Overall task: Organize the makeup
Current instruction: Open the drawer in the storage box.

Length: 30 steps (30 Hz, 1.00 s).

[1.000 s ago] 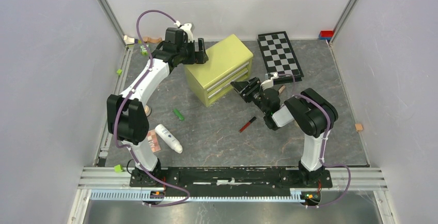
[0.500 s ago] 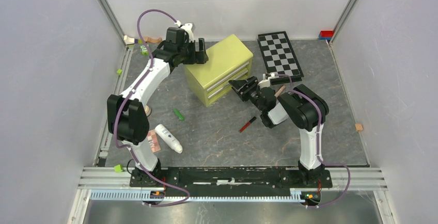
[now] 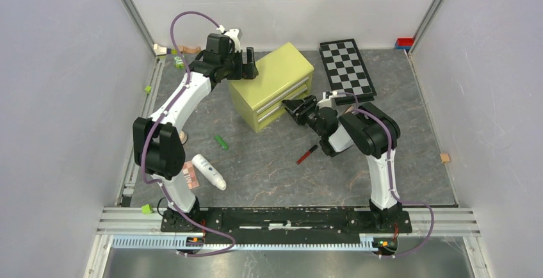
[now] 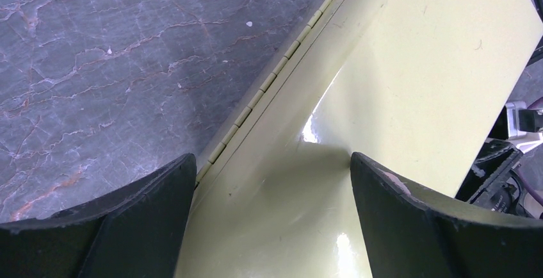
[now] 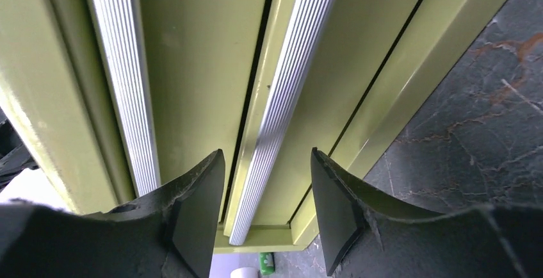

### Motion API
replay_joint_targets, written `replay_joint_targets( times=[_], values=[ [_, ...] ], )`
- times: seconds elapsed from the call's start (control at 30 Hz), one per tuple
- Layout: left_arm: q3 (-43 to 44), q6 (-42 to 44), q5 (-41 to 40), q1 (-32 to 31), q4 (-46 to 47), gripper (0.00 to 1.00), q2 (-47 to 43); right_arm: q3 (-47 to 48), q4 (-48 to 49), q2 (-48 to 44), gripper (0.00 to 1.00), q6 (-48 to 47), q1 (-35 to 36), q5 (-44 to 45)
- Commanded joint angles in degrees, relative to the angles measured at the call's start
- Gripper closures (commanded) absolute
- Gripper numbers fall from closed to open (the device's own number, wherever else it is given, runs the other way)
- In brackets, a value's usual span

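A yellow-green drawer chest (image 3: pixel 272 86) stands mid-table. My left gripper (image 3: pixel 250 63) is open, with its fingers spread over the chest's lid (image 4: pixel 397 66) near the hinge. My right gripper (image 3: pixel 296 107) is open at the chest's front. Its fingers sit either side of the lower drawer's ribbed silver handle (image 5: pixel 282 118) without touching it. Makeup lies loose on the table: a red stick (image 3: pixel 307 154), a white tube (image 3: pixel 209 171), a small green piece (image 3: pixel 221 142) and a pink-brown palette (image 3: pixel 189 174) partly hidden behind the left arm's base.
A black-and-white checkerboard (image 3: pixel 348 68) lies behind my right arm. Small green blocks (image 3: pixel 148 89) sit along the left rail, a tan block (image 3: pixel 444 157) lies at the right edge, and red and blue blocks (image 3: pixel 404 42) are in the back right corner.
My right gripper has moved left up to the drawer front and its jaws have narrowed around the lower handle. The left arm has not moved.
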Motion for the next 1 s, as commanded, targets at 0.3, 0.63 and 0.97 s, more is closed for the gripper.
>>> replay_joint_targets(
  times=[0.3,0.63,0.97],
  values=[
    [1.08,1.02,-0.89,-1.22,-6.56,0.06,2.20,4.94,0.05,2.44,0.52,-0.95,-0.16,0.65],
    [1.62,1.14,-1.83,-1.28,-7.24,0.06,3.20,1.29,2.51,0.99,0.84,-2.14,-0.21,1.01],
    [2.49,1.29,-3.22,-1.22,-8.31,0.06,4.17,-9.76,2.47,-7.36,0.86,-8.19,-0.41,3.90]
  ],
)
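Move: Just ahead of the right hand lies the middle of the lower drawer's handle, about 1 cm forward and 1 cm left at the same height, between its half-open fingers. The upper handle runs some 6 cm above the lower one; the red pen lies roughly 14 cm back from the hand and 7 cm right, the chessboard about 12 cm ahead and 19 cm right, both lower. From the left hand, the lower handle is some 5 cm back, 10 cm right and well below. Easing about 1.5 cm forward and left towards the storage box, the right hand closes its fingers from above and below onto the lower drawer's handle and pinches it. It then pulls back and to the right, out from the box front, about 4 cm and quickening, while the open left hand stays put with a finger resting on the box's top. ##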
